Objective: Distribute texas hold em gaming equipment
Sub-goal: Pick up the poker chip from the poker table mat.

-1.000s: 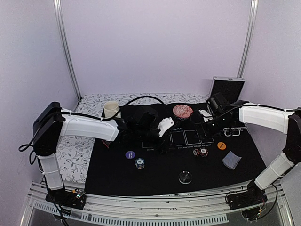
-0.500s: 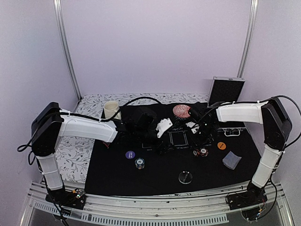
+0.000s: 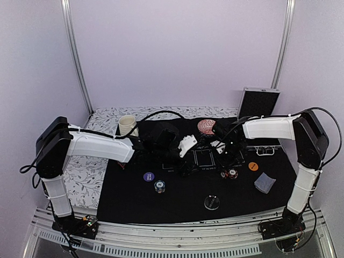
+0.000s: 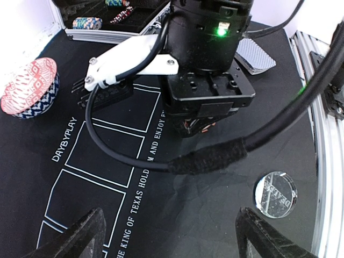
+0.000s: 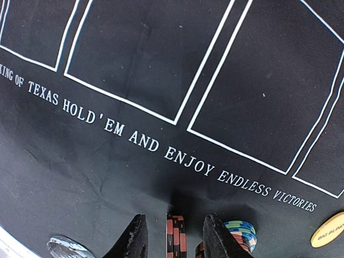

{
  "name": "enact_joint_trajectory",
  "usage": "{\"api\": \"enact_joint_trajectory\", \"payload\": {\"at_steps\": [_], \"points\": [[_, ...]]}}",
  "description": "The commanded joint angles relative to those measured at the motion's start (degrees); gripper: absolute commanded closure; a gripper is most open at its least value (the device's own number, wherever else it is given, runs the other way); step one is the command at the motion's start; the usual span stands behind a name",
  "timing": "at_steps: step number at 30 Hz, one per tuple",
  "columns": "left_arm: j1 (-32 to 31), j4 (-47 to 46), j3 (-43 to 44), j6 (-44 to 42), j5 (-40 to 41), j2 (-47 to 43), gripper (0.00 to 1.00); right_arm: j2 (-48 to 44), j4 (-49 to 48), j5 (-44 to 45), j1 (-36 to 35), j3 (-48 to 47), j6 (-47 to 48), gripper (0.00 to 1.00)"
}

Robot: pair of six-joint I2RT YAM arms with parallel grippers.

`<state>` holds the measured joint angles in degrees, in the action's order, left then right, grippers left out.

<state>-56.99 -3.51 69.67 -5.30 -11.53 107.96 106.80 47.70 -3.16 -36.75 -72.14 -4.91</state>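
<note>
My right gripper (image 5: 174, 226) points down at the black mat, open, its two fingers straddling an upright red-and-black chip stack (image 5: 176, 241) with a gap on each side. A blue-green chip stack (image 5: 239, 232) stands just right of it. In the top view these chips (image 3: 230, 173) lie below the right gripper (image 3: 226, 163). My left gripper (image 4: 171, 212) hangs open over the mat's lettering with nothing between its fingers; the clear disc (image 4: 275, 194) lies to its right. Also on the mat are a purple disc (image 3: 149, 176), a chip stack (image 3: 159, 186), an orange disc (image 3: 252, 166) and grey-blue cards (image 3: 264, 183).
The red patterned bowl (image 3: 208, 127) and the cream mug (image 3: 127, 124) stand at the back. An open chip case (image 3: 259, 101) sits at the back right. The right arm's wrist (image 4: 207, 54) hangs close in front of my left gripper, its cable crossing the view.
The right arm has swung left from near the case and come down over the chip stacks, its jaws narrowing round the red-and-black one. The left arm has barely moved.
</note>
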Motion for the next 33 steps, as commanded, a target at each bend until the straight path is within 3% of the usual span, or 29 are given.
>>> {"api": "enact_joint_trajectory", "payload": {"at_steps": [1,16,22,26,30,33], "points": [[-0.2,0.6,-0.2,0.1,-0.3,-0.3,0.14,1.0,1.8,1.7,-0.7,-1.7,0.5,0.62],[-0.1,0.9,-0.1,-0.2,-0.2,-0.1,0.14,0.9,3.9,2.4,-1.1,-2.0,0.4,0.68],[-0.1,1.0,-0.1,-0.4,-0.1,-0.1,0.14,1.1,3.9,2.4,-1.1,-2.0,0.2,0.79],[-0.1,1.1,-0.1,-0.4,-0.1,-0.1,0.14,1.2,4.0,2.1,-1.2,-2.1,0.2,0.80],[-0.1,1.2,-0.1,-0.5,-0.1,-0.2,0.14,1.2,4.0,1.2,-1.2,-2.4,0.2,0.95],[-0.1,1.2,-0.1,-0.5,-0.1,-0.3,0.14,0.4,3.8,-0.5,-1.3,-3.2,0.2,0.97]]}}
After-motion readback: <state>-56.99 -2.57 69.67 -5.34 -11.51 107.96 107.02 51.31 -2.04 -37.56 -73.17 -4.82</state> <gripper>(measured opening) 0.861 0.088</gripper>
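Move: Just behind and to the right of the right hand, about 1 cm each way and 1 cm lower, the red-and-black poker chips stand on edge between its open fingers. The chip stack is beside them, some 4 cm to the hand's right and level with it. The orange disc lies about 11 cm right and 4 cm ahead, the clear dealer disc roughly 10 cm back and 4 cm left. From the left hand the chips are some 13 cm right, 2 cm ahead and 10 cm below. Sliding level for about 1 cm, back and slightly to its right, the right hand settles astride the on-edge poker chips, fingers still pointing down. From roughly a third open the fingers close almost fully and pinch the chips between their pads, one finger in the narrow gap beside the chip stack; there is no lift. ##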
